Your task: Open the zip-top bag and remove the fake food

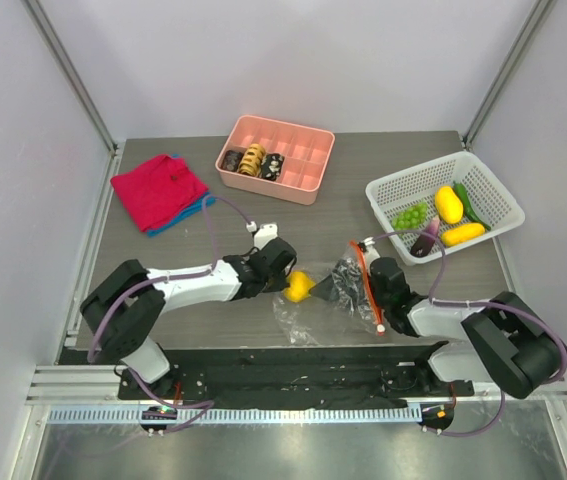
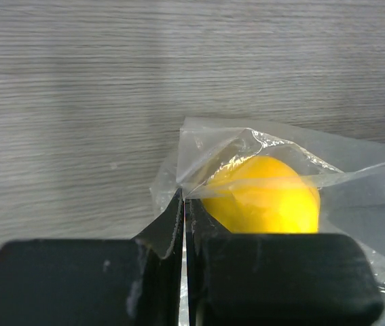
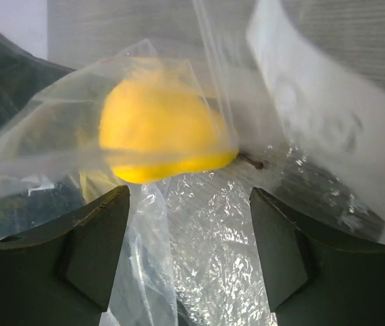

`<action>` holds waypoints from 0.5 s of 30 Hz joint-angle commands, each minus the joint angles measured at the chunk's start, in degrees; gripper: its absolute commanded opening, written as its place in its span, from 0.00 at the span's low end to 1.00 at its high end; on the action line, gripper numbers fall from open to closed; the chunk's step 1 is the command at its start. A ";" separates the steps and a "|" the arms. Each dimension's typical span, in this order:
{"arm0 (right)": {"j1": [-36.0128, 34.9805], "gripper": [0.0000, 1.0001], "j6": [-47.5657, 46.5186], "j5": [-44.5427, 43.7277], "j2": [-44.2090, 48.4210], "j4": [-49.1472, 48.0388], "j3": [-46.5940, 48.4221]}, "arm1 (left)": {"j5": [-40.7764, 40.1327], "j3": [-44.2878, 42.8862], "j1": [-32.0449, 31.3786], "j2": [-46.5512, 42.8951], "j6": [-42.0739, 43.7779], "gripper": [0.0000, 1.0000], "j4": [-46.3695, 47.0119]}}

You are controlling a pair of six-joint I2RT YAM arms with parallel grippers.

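Observation:
The clear zip-top bag [image 1: 308,312] lies crumpled between the two arms, its orange-red zipper strip [image 1: 368,287] on the right side. One yellow piece of fake food [image 1: 299,287] sits inside it. My left gripper [image 1: 284,279] is shut on a fold of the bag [image 2: 219,146] beside the yellow piece [image 2: 263,197]. My right gripper [image 1: 346,286] stands open at the bag's mouth. Bag film [image 3: 212,238] lies between its fingers and the yellow piece [image 3: 161,132] is just ahead of them. Other fake food lies in the white basket [image 1: 395,190]: green grapes [image 1: 410,215], a purple eggplant [image 1: 425,238] and yellow pieces [image 1: 449,203].
A pink compartment tray [image 1: 308,160] with dark and yellow patterned rolled-up socks stands at the back centre. A folded red cloth [image 1: 160,190] lies at the back left. The white basket stands at the right, close to the side wall.

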State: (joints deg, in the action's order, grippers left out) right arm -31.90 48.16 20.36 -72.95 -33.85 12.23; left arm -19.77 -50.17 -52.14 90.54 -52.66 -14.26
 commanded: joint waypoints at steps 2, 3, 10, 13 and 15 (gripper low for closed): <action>-0.35 0.80 -0.53 2.05 -3.86 -7.63 1.22 | 5.61 -2.91 0.11 3.76 -1.30 0.00 8.63; -0.36 0.81 -0.26 2.57 -4.56 -8.60 1.22 | 6.32 -3.35 -0.07 4.72 -1.39 0.00 8.81; -0.27 0.95 -0.17 3.02 -7.29 -13.35 1.30 | 7.20 -4.67 -1.74 6.92 -1.91 0.00 9.78; -0.35 1.00 -0.09 3.28 -9.22 -15.09 1.92 | 7.38 -4.67 -2.61 7.63 -2.35 0.00 10.57; -0.53 1.00 -0.26 3.37 -10.89 -17.03 2.10 | 7.73 -5.02 -3.23 8.16 -2.53 0.00 11.01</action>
State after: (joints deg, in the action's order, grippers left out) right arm -31.90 48.62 23.33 -81.25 -44.69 12.75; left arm -13.87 -52.90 -54.04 97.49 -53.91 -7.70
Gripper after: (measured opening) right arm 0.992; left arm 0.002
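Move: The yellow fake food still in the bag lies about 4 cm to the right of the left hand's shut fingertips, level with them front to back and some 2 cm lower. Slack film from the bag's far end spreads about 5 cm right and 9 cm back of the left hand. From the right hand, open inside the bag, the yellow food is roughly 7 cm to the left and 2 cm lower, while the orange zip strip stands about 8 cm to its right. Rightward by about 5 cm, dipping some 2 cm early on, the left hand pushes its shut fingertips along against the bag film beside the yellow food, towards the right gripper. The right hand, still reaching in through the bag mouth, creeps a good centimetre left to meet the food and spreads its fingers from three-quarters to fully open. ##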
